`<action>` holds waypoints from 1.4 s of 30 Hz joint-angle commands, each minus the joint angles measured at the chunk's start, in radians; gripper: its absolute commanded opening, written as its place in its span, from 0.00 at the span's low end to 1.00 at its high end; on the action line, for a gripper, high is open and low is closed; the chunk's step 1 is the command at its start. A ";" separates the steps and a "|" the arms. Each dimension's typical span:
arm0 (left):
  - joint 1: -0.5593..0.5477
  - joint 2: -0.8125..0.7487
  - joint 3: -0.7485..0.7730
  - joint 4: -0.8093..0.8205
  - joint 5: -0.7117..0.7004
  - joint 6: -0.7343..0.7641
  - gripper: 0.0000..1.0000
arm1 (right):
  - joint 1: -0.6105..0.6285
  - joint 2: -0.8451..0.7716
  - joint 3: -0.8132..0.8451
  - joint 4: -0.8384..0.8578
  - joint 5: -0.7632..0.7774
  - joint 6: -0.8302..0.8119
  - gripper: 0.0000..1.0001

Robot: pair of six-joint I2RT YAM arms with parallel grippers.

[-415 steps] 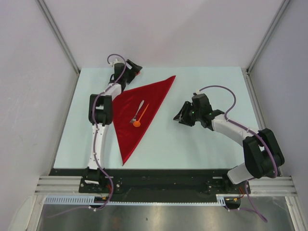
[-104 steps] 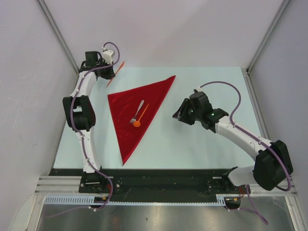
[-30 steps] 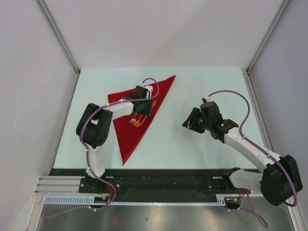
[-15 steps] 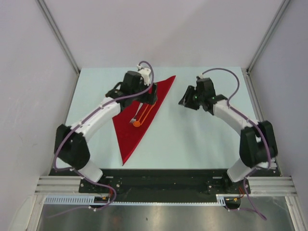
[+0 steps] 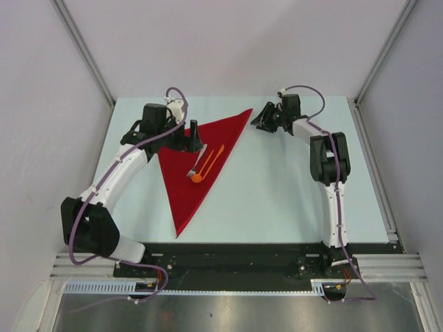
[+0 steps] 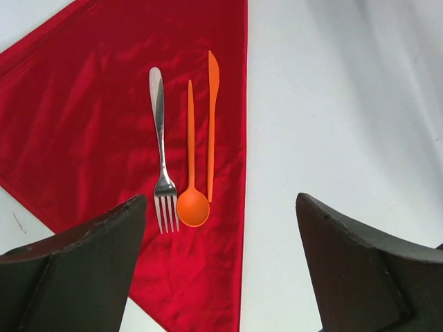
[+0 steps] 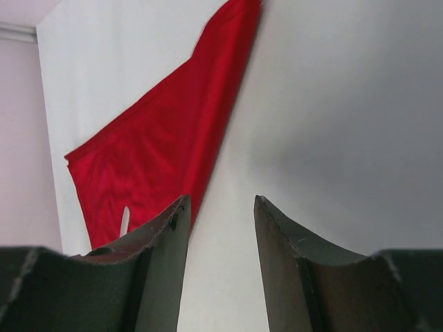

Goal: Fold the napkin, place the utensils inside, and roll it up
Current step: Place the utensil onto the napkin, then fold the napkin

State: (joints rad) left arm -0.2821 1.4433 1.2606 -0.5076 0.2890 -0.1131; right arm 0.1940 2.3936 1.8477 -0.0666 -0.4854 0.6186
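Note:
The red napkin (image 5: 190, 180) lies flat as a folded triangle on the pale table, one tip pointing far right. On it, side by side, rest the utensils: the silvery fork (image 5: 198, 159), the orange spoon (image 5: 198, 177) and the orange knife (image 5: 217, 157). The left wrist view shows the fork (image 6: 160, 145), spoon (image 6: 192, 205) and knife (image 6: 212, 124) parallel near the napkin's (image 6: 90, 124) long edge. My left gripper (image 5: 192, 136) (image 6: 221, 200) hovers over the napkin's far left part, open wide and empty. My right gripper (image 5: 261, 119) (image 7: 221, 202) is open and empty just right of the napkin's (image 7: 159, 145) far tip.
The pale table (image 5: 291, 194) is bounded by grey walls on the left, right and far sides. Both arm bases sit on the black rail (image 5: 235, 256) at the near edge.
My left gripper has opened, left the knife on the napkin beside the spoon, and drawn back up. My right arm has swung far and left, toward the napkin's tip.

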 commanded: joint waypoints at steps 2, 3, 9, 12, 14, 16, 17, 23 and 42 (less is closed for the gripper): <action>0.023 -0.030 -0.001 0.032 0.082 -0.039 0.93 | -0.024 0.135 0.172 0.159 -0.084 0.124 0.47; 0.023 -0.035 -0.006 0.038 0.088 -0.037 0.93 | -0.025 0.157 0.194 0.165 -0.084 0.138 0.47; 0.030 -0.057 -0.021 0.060 0.133 -0.031 0.93 | -0.025 0.315 0.375 0.149 -0.076 0.211 0.47; 0.040 -0.063 -0.026 0.064 0.147 -0.031 0.93 | -0.027 0.355 0.418 0.137 -0.052 0.230 0.47; 0.047 -0.064 -0.026 0.067 0.171 -0.033 0.93 | -0.024 0.375 0.441 0.117 -0.036 0.231 0.47; 0.050 -0.066 -0.027 0.069 0.183 -0.034 0.93 | -0.019 0.398 0.475 0.094 -0.024 0.233 0.46; 0.054 -0.064 -0.027 0.069 0.194 -0.033 0.93 | -0.019 0.406 0.481 0.094 -0.021 0.234 0.46; 0.067 -0.067 -0.027 0.073 0.233 -0.039 0.93 | -0.015 0.440 0.512 0.080 0.008 0.250 0.45; 0.104 -0.049 -0.030 0.087 0.334 -0.057 0.93 | -0.008 0.509 0.570 0.088 0.056 0.274 0.24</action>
State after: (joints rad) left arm -0.1932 1.4189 1.2377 -0.4534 0.5747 -0.1574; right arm 0.1795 2.8521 2.4065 0.0624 -0.4675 0.8970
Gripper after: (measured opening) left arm 0.929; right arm 0.262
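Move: The napkin's far corner lies about 10 cm ahead of the right hand, some 2 cm to its left and roughly 5 cm below. From the same hand, the orange knife on the napkin is about 20 cm back and 19 cm left, with the fork equally far back and 27 cm left. For the idle left hand that corner is about 29 cm ahead, 23 cm to the right and 19 cm down. The right hand dips a couple of centimetres, then runs forward low over the table to the napkin's far corner, about 10 cm in all, slowing as it gets there and rolling some 15 degrees so that its left side comes up; only near the end do the half-open fingers narrow, easing down another centimetre and pinching the cloth at the corner between their tips. The left hand, empty and still open, lifts about 2 cm clear of the utensils while its wrist rolls about 10 degrees, left side down. ##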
